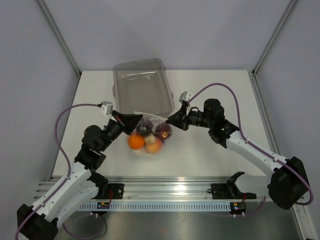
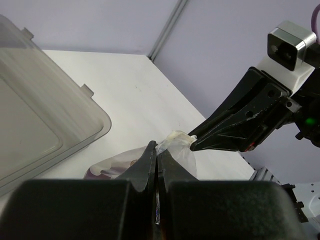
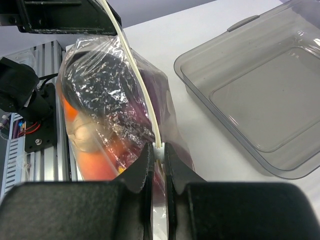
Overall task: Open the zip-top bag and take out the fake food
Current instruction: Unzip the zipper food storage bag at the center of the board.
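Observation:
The zip-top bag (image 1: 149,136) hangs stretched between my two grippers just above the table, its white zip strip (image 3: 136,75) on top. Inside it shows the fake food: an orange piece (image 1: 136,141), a peach one (image 1: 154,145), a small pale cream one, a dark red one (image 1: 163,131) and a dark purple one (image 1: 145,126). My left gripper (image 2: 157,148) is shut on the bag's clear plastic edge (image 2: 176,146) at the left end. My right gripper (image 3: 159,150) is shut on the white slider of the zip strip at the right end. In the left wrist view the right gripper (image 2: 193,143) meets the bag's corner.
A rigid clear plastic bin (image 1: 142,87) stands right behind the bag, close to both grippers, with nothing in it. The metal rail (image 1: 170,187) with the arm bases runs along the near edge. Grey walls close in the table on three sides.

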`<state>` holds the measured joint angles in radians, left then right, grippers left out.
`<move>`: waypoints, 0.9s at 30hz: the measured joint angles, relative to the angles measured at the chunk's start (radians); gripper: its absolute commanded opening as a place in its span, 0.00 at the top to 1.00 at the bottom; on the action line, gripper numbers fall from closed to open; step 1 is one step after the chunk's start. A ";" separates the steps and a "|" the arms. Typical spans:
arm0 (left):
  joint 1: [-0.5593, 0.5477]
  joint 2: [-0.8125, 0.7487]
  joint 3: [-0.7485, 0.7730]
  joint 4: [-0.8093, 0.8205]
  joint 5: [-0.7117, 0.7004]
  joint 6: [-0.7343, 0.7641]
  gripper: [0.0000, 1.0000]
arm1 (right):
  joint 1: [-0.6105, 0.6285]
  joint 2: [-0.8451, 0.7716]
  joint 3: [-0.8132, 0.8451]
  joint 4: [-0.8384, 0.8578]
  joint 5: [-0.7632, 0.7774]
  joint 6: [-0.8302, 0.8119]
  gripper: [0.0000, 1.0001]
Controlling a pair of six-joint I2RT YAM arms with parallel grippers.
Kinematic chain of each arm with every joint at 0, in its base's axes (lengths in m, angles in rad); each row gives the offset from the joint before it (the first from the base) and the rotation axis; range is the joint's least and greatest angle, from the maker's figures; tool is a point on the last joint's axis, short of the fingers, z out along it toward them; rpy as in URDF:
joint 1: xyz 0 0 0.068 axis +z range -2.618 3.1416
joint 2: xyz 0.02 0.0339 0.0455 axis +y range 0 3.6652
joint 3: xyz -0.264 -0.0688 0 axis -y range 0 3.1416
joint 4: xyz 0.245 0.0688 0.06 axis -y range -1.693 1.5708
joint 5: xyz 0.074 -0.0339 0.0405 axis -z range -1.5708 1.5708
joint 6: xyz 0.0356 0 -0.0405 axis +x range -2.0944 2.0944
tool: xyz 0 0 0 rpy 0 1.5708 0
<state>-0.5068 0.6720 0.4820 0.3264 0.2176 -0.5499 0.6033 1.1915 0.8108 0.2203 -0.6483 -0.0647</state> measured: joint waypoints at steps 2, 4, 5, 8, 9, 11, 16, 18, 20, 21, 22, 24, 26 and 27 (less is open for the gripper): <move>0.001 -0.030 0.001 -0.039 -0.026 0.000 1.00 | 0.000 0.003 0.000 -0.001 0.001 -0.001 1.00; 0.003 -0.060 0.002 -0.074 -0.053 0.000 1.00 | 0.000 0.005 0.000 -0.001 0.001 -0.003 1.00; 0.004 -0.072 0.006 -0.092 -0.067 0.000 1.00 | 0.000 0.006 0.000 -0.001 0.001 -0.003 1.00; 0.005 -0.105 0.022 -0.144 -0.110 0.000 1.00 | 0.000 0.013 0.000 -0.001 0.001 -0.008 1.00; 0.005 -0.116 0.027 -0.161 -0.125 0.000 1.00 | 0.000 0.016 0.000 -0.001 0.001 -0.010 1.00; 0.005 -0.134 0.034 -0.188 -0.152 -0.001 1.00 | 0.000 0.022 0.000 -0.001 0.001 -0.011 1.00; 0.005 -0.182 0.049 -0.257 -0.224 -0.002 1.00 | 0.001 0.027 0.000 -0.001 0.002 -0.018 1.00; 0.005 -0.205 0.051 -0.283 -0.256 -0.002 1.00 | 0.001 0.029 0.000 -0.002 0.003 -0.021 1.00; 0.005 -0.229 0.051 -0.300 -0.284 -0.002 1.00 | 0.001 0.032 0.000 -0.003 0.003 -0.024 1.00; 0.005 -0.241 0.051 -0.309 -0.298 -0.002 1.00 | 0.001 0.033 0.000 -0.004 0.003 -0.026 1.00; 0.005 -0.251 0.051 -0.315 -0.311 -0.002 1.00 | 0.001 0.035 0.000 -0.005 0.003 -0.029 1.00; 0.005 -0.272 0.051 -0.328 -0.336 -0.002 1.00 | 0.001 0.039 0.000 -0.008 0.004 -0.030 1.00; 0.005 -0.287 0.051 -0.338 -0.357 -0.002 1.00 | 0.001 0.042 0.000 -0.009 0.004 -0.033 1.00; 0.005 -0.292 0.051 -0.339 -0.365 -0.002 1.00 | 0.001 0.044 0.000 -0.010 0.005 -0.035 1.00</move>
<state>-0.5014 0.3798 0.5331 -0.0128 -0.1478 -0.5522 0.6041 1.2354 0.8108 0.2108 -0.6437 -0.0994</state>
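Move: The left fingers already pinch the zip-top bag's edge, the right ones the zip slider, which sits some 12 cm to the left hand's right, 5 cm lower and about 1 cm ahead. The fake food hangs in the bag about 12 cm below the left hand, 3 cm back and 2 cm right. From that same hand the tray's middle is about 24 cm straight ahead, 17 cm below. From the right hand, the slider is right in its grip. Left hand draws the bag's edge about 8 cm left, swinging some 20 degrees counter-clockwise; right keeps the slider, sinking slightly. ##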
